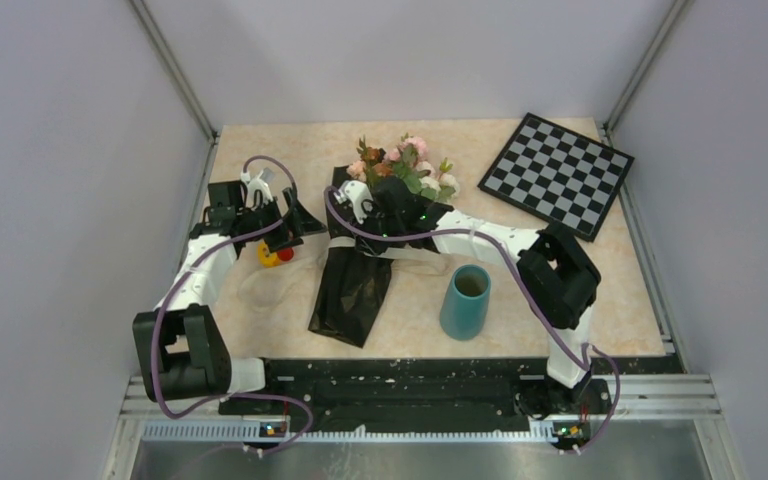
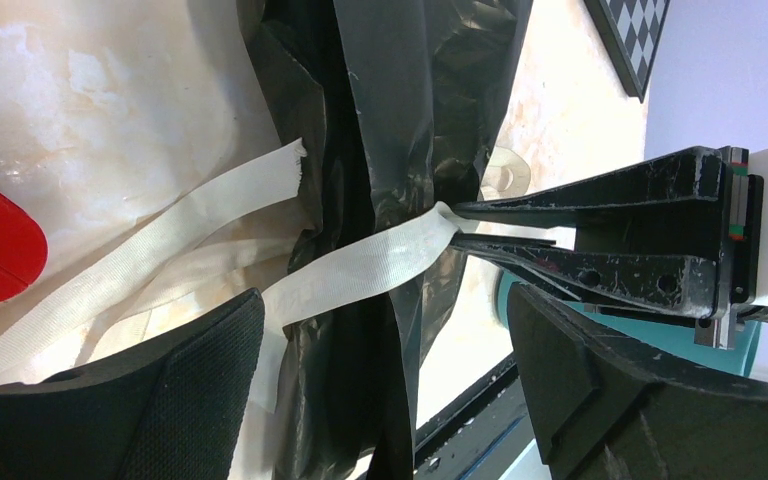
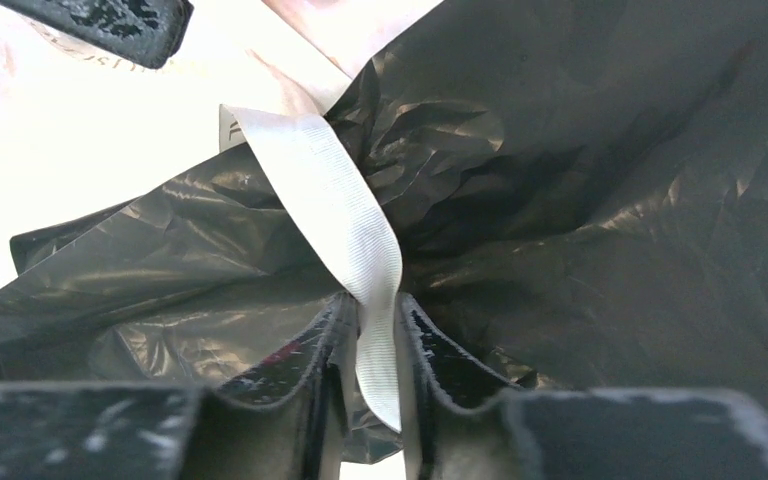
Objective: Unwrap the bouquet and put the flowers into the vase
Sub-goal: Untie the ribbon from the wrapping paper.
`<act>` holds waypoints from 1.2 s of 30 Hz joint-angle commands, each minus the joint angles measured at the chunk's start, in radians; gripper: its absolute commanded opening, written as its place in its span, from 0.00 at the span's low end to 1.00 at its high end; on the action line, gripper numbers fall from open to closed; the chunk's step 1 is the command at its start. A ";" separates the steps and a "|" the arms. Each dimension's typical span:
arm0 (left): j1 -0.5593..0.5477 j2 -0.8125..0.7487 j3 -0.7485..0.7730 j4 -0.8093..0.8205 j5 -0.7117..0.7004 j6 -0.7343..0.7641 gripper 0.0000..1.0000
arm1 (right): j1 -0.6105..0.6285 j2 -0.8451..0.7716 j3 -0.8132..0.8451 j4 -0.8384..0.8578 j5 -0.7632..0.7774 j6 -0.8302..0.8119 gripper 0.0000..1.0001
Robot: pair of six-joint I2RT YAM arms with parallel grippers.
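The bouquet lies lengthwise on the table in glossy black paper. Its flowers, pink, cream and orange, point to the far side. A cream ribbon crosses the paper's waist, and loose lengths trail left over the table. My right gripper reaches in from the right and is shut on one ribbon end; its thin fingertips pinch that strip in the left wrist view. My left gripper stands open just left of the bouquet with nothing held. The teal vase stands upright to the right of the paper.
A small red-and-yellow object sits beside the left gripper, close to the trailing ribbon. A black-and-white checkerboard lies at the back right. The table's near edge with its black rail runs just below the paper's tail.
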 commanded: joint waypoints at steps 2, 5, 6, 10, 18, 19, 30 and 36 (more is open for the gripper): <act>-0.002 -0.005 0.004 0.044 0.021 -0.009 0.95 | 0.013 -0.041 -0.015 0.069 0.007 0.011 0.09; -0.002 -0.005 0.002 0.044 0.020 -0.011 0.95 | 0.014 -0.072 -0.039 0.093 0.001 0.026 0.00; -0.002 -0.006 0.002 0.044 0.020 -0.011 0.95 | 0.013 -0.083 -0.048 0.103 0.001 0.030 0.00; -0.002 -0.008 0.001 0.044 0.015 -0.012 0.95 | 0.014 -0.142 -0.095 0.136 0.027 0.054 0.00; -0.002 -0.007 0.000 0.047 0.025 -0.018 0.96 | 0.013 -0.303 -0.258 0.235 0.178 0.103 0.00; -0.002 -0.007 -0.001 0.049 0.027 -0.020 0.95 | 0.014 -0.323 -0.276 0.239 0.208 0.104 0.00; -0.002 -0.004 -0.008 0.060 0.044 -0.029 0.96 | 0.014 -0.479 -0.412 0.271 0.442 0.208 0.00; -0.003 -0.004 -0.011 0.061 0.047 -0.031 0.96 | 0.003 -0.491 -0.441 0.278 0.565 0.278 0.00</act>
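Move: The ribbon lies across the black paper right at the right hand, between its nearly shut fingertips, perhaps 1 cm below the hand point. From that hand the flowers are about 18 cm ahead and 8 cm right, the vase some 20 cm right and 12 cm back, and the red block about 17 cm left and level fore-and-aft. From the left hand the ribbon's pinch spot is roughly 12 cm right, 3 cm back and 5 cm lower. Shut the right fingers on the ribbon, pinching it flat against itself, then carry it to the right and up off the black paper, about 10 cm right and 6 or 7 cm up, towards the paper's right edge. Turn the hand clockwise by some 30 degrees on the way and keep the pinch. ##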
